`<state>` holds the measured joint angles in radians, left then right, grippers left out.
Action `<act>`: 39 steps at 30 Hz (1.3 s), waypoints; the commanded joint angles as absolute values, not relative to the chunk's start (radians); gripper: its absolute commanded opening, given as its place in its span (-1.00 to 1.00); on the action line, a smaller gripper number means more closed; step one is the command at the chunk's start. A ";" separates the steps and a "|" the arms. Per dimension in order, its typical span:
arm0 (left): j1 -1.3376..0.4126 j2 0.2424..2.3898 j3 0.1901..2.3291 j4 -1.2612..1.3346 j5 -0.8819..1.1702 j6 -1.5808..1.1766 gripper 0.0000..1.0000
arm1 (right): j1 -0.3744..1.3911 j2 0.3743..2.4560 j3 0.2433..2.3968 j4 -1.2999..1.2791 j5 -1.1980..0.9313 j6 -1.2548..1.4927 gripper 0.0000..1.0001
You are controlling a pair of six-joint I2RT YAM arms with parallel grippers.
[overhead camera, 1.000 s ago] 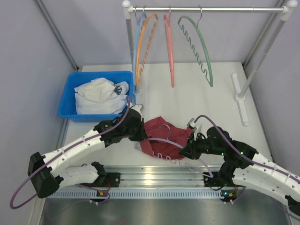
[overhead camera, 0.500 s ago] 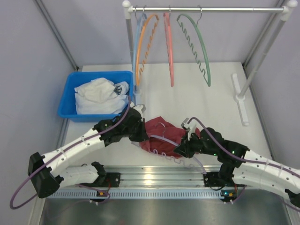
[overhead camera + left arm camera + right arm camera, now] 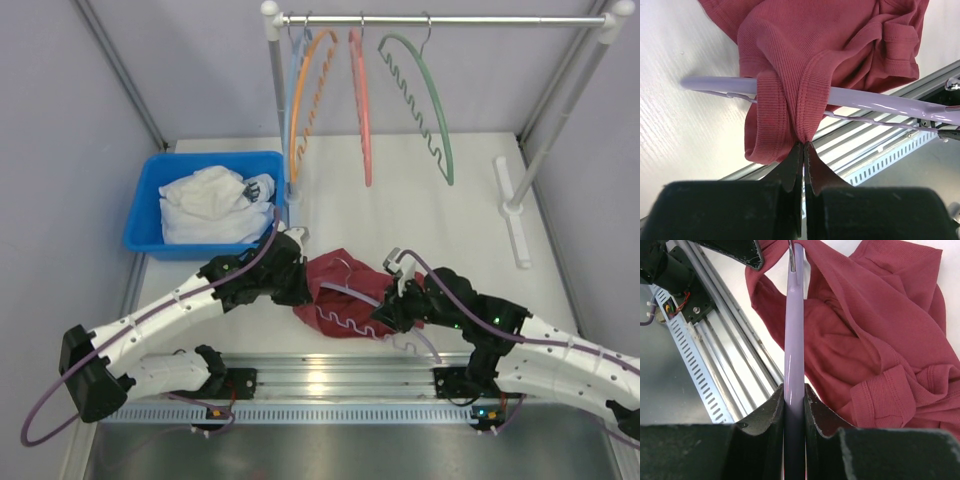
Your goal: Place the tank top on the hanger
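Observation:
The maroon tank top (image 3: 345, 290) lies crumpled on the table between the arms. The lavender hanger (image 3: 352, 292) crosses it, its wavy bar toward the near edge. My left gripper (image 3: 300, 285) is shut on a shoulder strap (image 3: 807, 107) that loops over the hanger's arm (image 3: 865, 97). My right gripper (image 3: 388, 315) is shut on the hanger's arm (image 3: 794, 340), with the tank top (image 3: 880, 350) to its right. The left fingers (image 3: 740, 251) show at the far end of the hanger.
A blue bin (image 3: 150, 200) with white cloth (image 3: 205, 205) stands at the back left. A rack at the back holds orange (image 3: 305, 90), salmon (image 3: 360, 100) and green (image 3: 425, 100) hangers. A metal rail (image 3: 330, 375) runs along the near edge.
My right gripper has moved left with the hanger, pushing it further into the tank top. My left gripper stays shut on the strap, nearly in place.

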<state>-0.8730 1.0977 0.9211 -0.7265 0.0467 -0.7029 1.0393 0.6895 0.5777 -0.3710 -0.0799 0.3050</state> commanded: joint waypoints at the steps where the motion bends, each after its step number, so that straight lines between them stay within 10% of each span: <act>1: -0.874 1.072 0.968 -0.745 0.020 -0.696 -1.00 | 1.063 0.692 0.623 -0.272 -0.103 0.279 -1.00; 14: -0.873 1.066 1.020 -0.756 -0.133 -0.749 -0.84 | 1.189 0.755 0.549 -0.091 -0.080 0.311 -1.00; 26: -0.873 0.982 0.858 -0.618 -0.109 -0.733 0.21 | 1.193 0.755 0.505 -0.049 -0.091 0.337 -1.00; 39: -0.877 0.624 0.669 -0.440 -0.011 -0.686 0.27 | 1.193 0.827 0.505 -0.011 -0.075 0.347 -1.00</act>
<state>-0.8730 0.6411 0.6983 -0.5644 -0.0586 -0.7136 1.1721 0.8139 0.4969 -0.1196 -0.0734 0.3416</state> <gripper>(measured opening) 0.634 0.154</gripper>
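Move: The left hand, already pinching the tank top's strap, has the hanger's left end about 3 cm ahead, 1 cm right and 3 below; the blue tub is some 19 cm ahead and 20 left. From the right hand, gripping the hanger's arm, the strap lies around 14 cm left and 4 ahead, roughly level; the hook is 7 cm left and 9 ahead. Left hand lifts the strap, opens and leaves up-left as the right pushes the hanger about 4 cm left. ##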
